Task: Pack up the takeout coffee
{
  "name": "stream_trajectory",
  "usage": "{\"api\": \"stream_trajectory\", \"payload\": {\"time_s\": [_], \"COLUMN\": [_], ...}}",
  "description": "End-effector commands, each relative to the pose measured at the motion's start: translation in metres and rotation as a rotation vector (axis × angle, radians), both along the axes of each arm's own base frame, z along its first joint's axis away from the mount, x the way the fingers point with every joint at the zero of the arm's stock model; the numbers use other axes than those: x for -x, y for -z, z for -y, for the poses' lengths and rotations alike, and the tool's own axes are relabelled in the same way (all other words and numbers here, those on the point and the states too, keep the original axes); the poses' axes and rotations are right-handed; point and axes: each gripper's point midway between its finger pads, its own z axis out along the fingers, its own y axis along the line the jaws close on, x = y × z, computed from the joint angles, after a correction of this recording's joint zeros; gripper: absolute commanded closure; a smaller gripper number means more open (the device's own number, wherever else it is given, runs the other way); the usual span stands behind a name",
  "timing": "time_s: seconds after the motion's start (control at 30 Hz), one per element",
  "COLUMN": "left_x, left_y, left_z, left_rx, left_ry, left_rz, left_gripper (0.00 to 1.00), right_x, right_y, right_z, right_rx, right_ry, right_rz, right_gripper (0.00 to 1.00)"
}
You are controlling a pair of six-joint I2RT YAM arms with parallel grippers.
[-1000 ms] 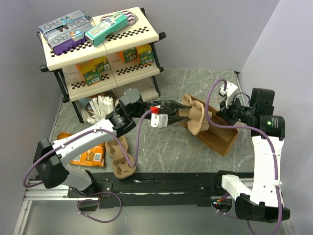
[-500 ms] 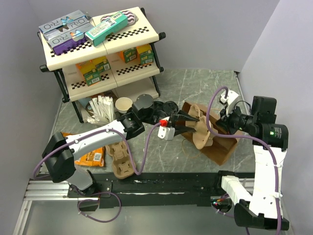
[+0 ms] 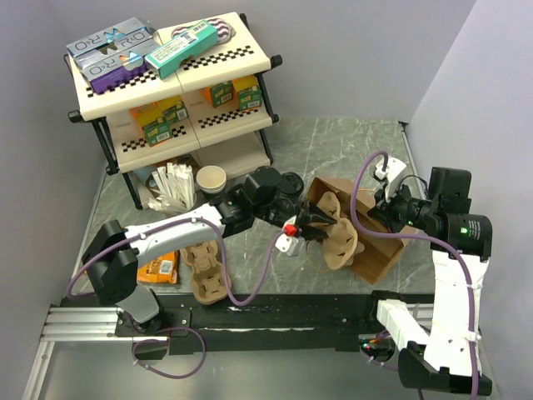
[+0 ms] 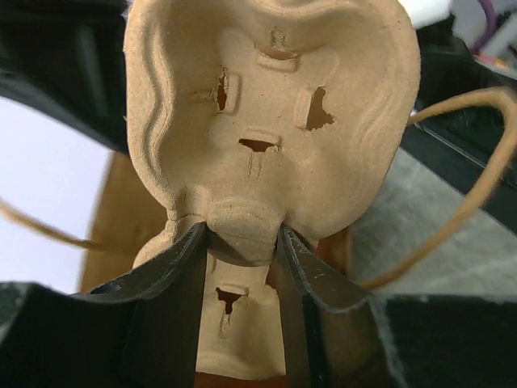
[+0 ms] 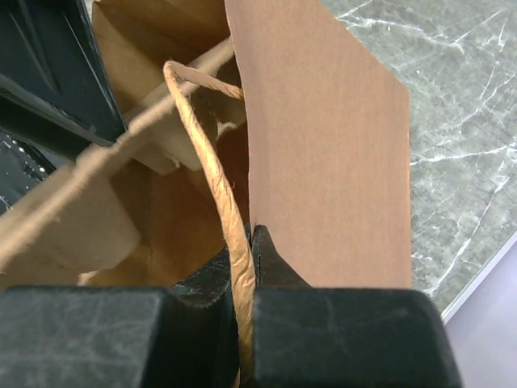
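Note:
My left gripper [image 3: 310,225] [image 4: 242,242] is shut on the middle ridge of a brown pulp cup carrier [image 3: 339,235] [image 4: 266,121]. It holds the carrier tilted at the mouth of a brown paper bag [image 3: 376,254]. My right gripper [image 3: 385,210] [image 5: 252,242] is shut on the bag's rim [image 5: 323,145], and the twine handle [image 5: 206,153] runs past its fingers. The takeout coffee [image 3: 290,182] shows only as a black lid behind my left wrist, with neither gripper on it.
A second pulp carrier [image 3: 206,268] and an orange snack bag [image 3: 154,267] lie near my left arm's base. A cup of white sticks [image 3: 171,185] and an open paper cup [image 3: 211,178] stand by the shelf rack [image 3: 175,92] at the back left.
My left arm has moved down and slightly nearer with the carrier, lowering it at the bag's mouth. The bag has tipped and shifted nearer, and my right gripper has stayed on its rim.

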Motion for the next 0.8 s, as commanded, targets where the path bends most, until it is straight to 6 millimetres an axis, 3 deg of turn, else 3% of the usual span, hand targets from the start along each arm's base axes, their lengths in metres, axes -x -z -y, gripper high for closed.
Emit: {"api": "stream_trajectory", "payload": {"time_s": [0.0, 0.03, 0.07, 0.1, 0.13, 0.2, 0.23, 0.27, 0.47, 0.5, 0.57, 0.77], "left_x": [0.002, 0.001, 0.000, -0.008, -0.010, -0.020, -0.020, -0.024, -0.023, -0.022, -0.017, -0.015], "left_y": [-0.001, -0.015, 0.003, 0.002, -0.015, -0.008, -0.017, -0.008, 0.019, 0.013, 0.028, 0.030], "left_z": [0.015, 0.024, 0.029, 0.035, 0.043, 0.049, 0.053, 0.056, 0.053, 0.055, 0.052, 0.050], "left_rx": [-0.002, 0.016, -0.058, -0.080, -0.068, -0.131, -0.127, -0.152, -0.260, -0.261, -0.334, -0.384], "left_ry": [0.018, 0.016, 0.004, -0.045, -0.067, -0.124, -0.138, -0.147, -0.162, -0.157, -0.143, -0.186], "left_rz": [0.124, 0.134, 0.083, 0.080, 0.088, 0.062, 0.074, 0.106, 0.138, 0.152, 0.158, 0.193], "left_gripper": [0.99, 0.99, 0.99, 0.99, 0.99, 0.99, 0.99, 0.99, 0.99, 0.99, 0.99, 0.99], "right_x": [0.000, 0.001, 0.003, 0.003, 0.005, 0.009, 0.012, 0.015, 0.019, 0.020, 0.021, 0.026], "right_y": [-0.004, -0.003, -0.006, -0.008, -0.010, -0.015, -0.017, -0.018, -0.014, -0.013, -0.013, -0.006], "right_z": [-0.007, -0.010, -0.015, -0.016, -0.018, -0.024, -0.026, -0.027, -0.025, -0.024, -0.023, -0.024], "right_rx": [-0.018, -0.027, -0.051, -0.059, -0.066, -0.091, -0.097, -0.092, -0.048, -0.047, -0.040, -0.045], "right_ry": [-0.042, -0.059, -0.078, -0.080, -0.088, -0.110, -0.124, -0.139, -0.168, -0.163, -0.154, -0.156], "right_rz": [0.021, 0.025, 0.031, 0.039, 0.043, 0.044, 0.048, 0.055, 0.086, 0.077, 0.080, 0.087], "right_gripper": [1.00, 1.00, 1.00, 1.00, 1.00, 1.00, 1.00, 1.00, 1.00, 1.00, 1.00, 1.00]}}
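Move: Just right of the left hand, about 9 cm over, 3 cm ahead and some 14 cm below it, is the middle of the upright-mouthed paper bag that the held pulp cup carrier is bound for. The black-lidded cup stands on the table about 14 cm ahead and 7 cm left of this hand, and the loose black lid some 6 cm farther left. From the right hand, pinching the bag's handle and rim, the bag's middle is about 5 cm left, level fore and aft, and 14 cm below. Swinging about 5 cm to the right, the left hand takes the gripped carrier farther over the bag's mouth, then stops going sideways and sinks some 3 cm into it while its fingertips tip down some 20 degrees. Its fingers keep their grip. The right hand holds on to the handle side of the bag, easing only about a centimetre back and left. ##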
